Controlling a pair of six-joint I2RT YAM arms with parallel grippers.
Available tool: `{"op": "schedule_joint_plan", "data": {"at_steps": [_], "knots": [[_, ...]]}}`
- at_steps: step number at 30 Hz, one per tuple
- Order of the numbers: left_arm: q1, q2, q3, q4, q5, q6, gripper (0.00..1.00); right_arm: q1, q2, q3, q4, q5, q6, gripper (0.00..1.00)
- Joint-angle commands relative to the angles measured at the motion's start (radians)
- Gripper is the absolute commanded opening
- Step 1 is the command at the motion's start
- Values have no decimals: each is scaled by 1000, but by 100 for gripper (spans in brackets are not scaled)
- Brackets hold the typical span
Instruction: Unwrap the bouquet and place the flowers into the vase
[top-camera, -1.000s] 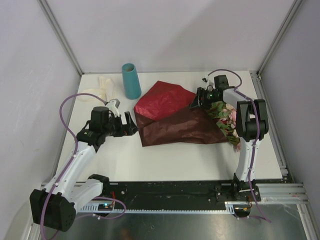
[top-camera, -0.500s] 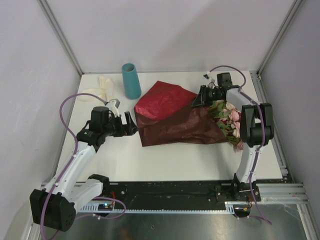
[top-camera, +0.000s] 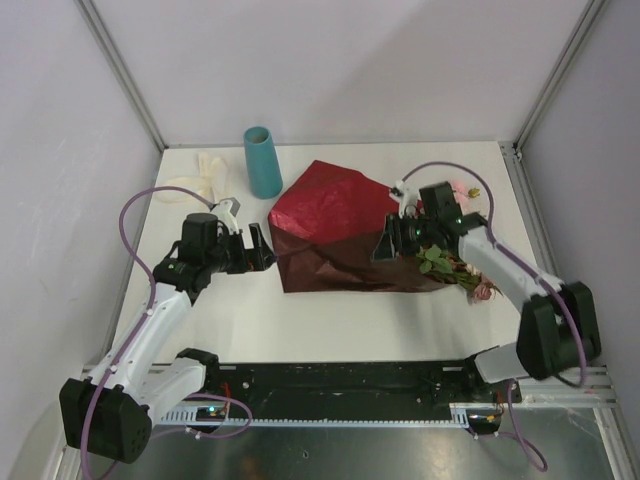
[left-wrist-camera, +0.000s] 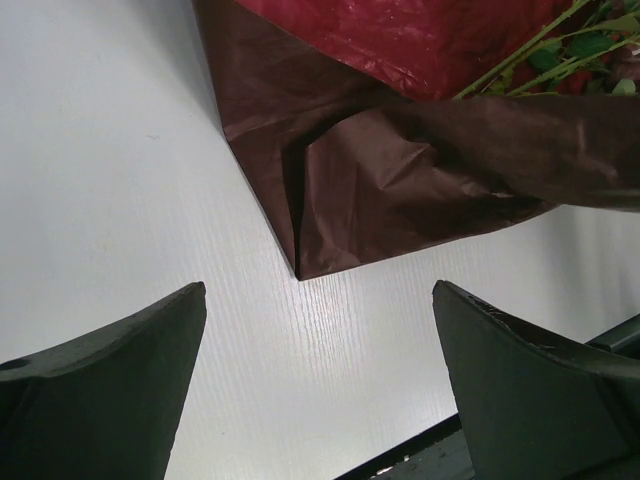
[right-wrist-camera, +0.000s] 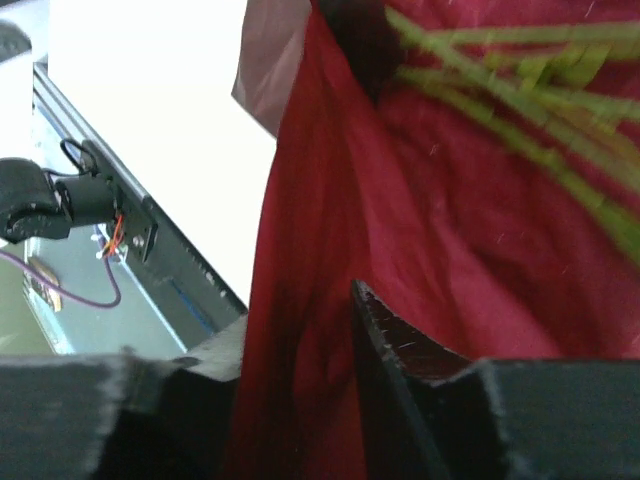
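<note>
The dark red wrapping paper (top-camera: 335, 225) of the bouquet lies spread mid-table, one flap folded over. My right gripper (top-camera: 382, 244) is shut on a fold of this paper (right-wrist-camera: 300, 250) at its right side; in the right wrist view the sheet runs between the fingers (right-wrist-camera: 400, 350). The flowers (top-camera: 452, 264) lie on the paper's right part, with green stems (right-wrist-camera: 520, 110) and a pink bloom (top-camera: 460, 190) behind the arm. The teal vase (top-camera: 263, 162) stands upright at the back left. My left gripper (top-camera: 267, 246) hovers open just left of the paper's corner (left-wrist-camera: 300, 265), holding nothing.
A cream ribbon (top-camera: 198, 178) lies crumpled left of the vase. Metal frame posts (top-camera: 125, 80) and grey walls close in the sides and back. A black rail (top-camera: 340, 380) runs along the table's near edge.
My right arm has risen, its gripper coming nearer and closing on the paper's fold. A pink bloom now shows behind it. The left arm has not moved.
</note>
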Motion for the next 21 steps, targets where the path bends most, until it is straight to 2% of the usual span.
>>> {"op": "schedule_joint_plan", "data": {"at_steps": [1, 5, 8, 17, 21], "knots": [[-3, -20, 5, 14, 4, -7, 100, 67, -222, -118, -57, 100, 87, 38], [-3, -17, 4, 14, 18, -10, 100, 121, -391, -224, -86, 134, 166, 56], [-4, -10, 4, 14, 26, -11, 100, 154, -490, -260, -118, 145, 213, 64], [-3, -10, 0, 13, 18, -10, 100, 147, -725, -196, -84, 135, 380, 70], [-3, -5, 1, 14, 23, -10, 100, 142, -717, -163, -6, 258, 420, 68]]}}
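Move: The raised edge of the wrapping is still between my right fingers. It is to go down on the bare table, some 11 cm back towards me, about 6 cm right and 13 cm below this hand. The flower stems lie around 6 cm ahead, straight below that line, and the pink blooms roughly 8 cm ahead and 21 cm right, all some 12 cm lower. From my left hand the laying-down place is about 9 cm back and 33 cm right. I sweep my right hand swiftly back towards my base, about 12 cm, drawing the wrapping's edge away from the stems and opening my fingers as I go, so the paper comes free. As the pull runs out I lift some 9 cm clear, the fingers tipping up around 15 degrees. ##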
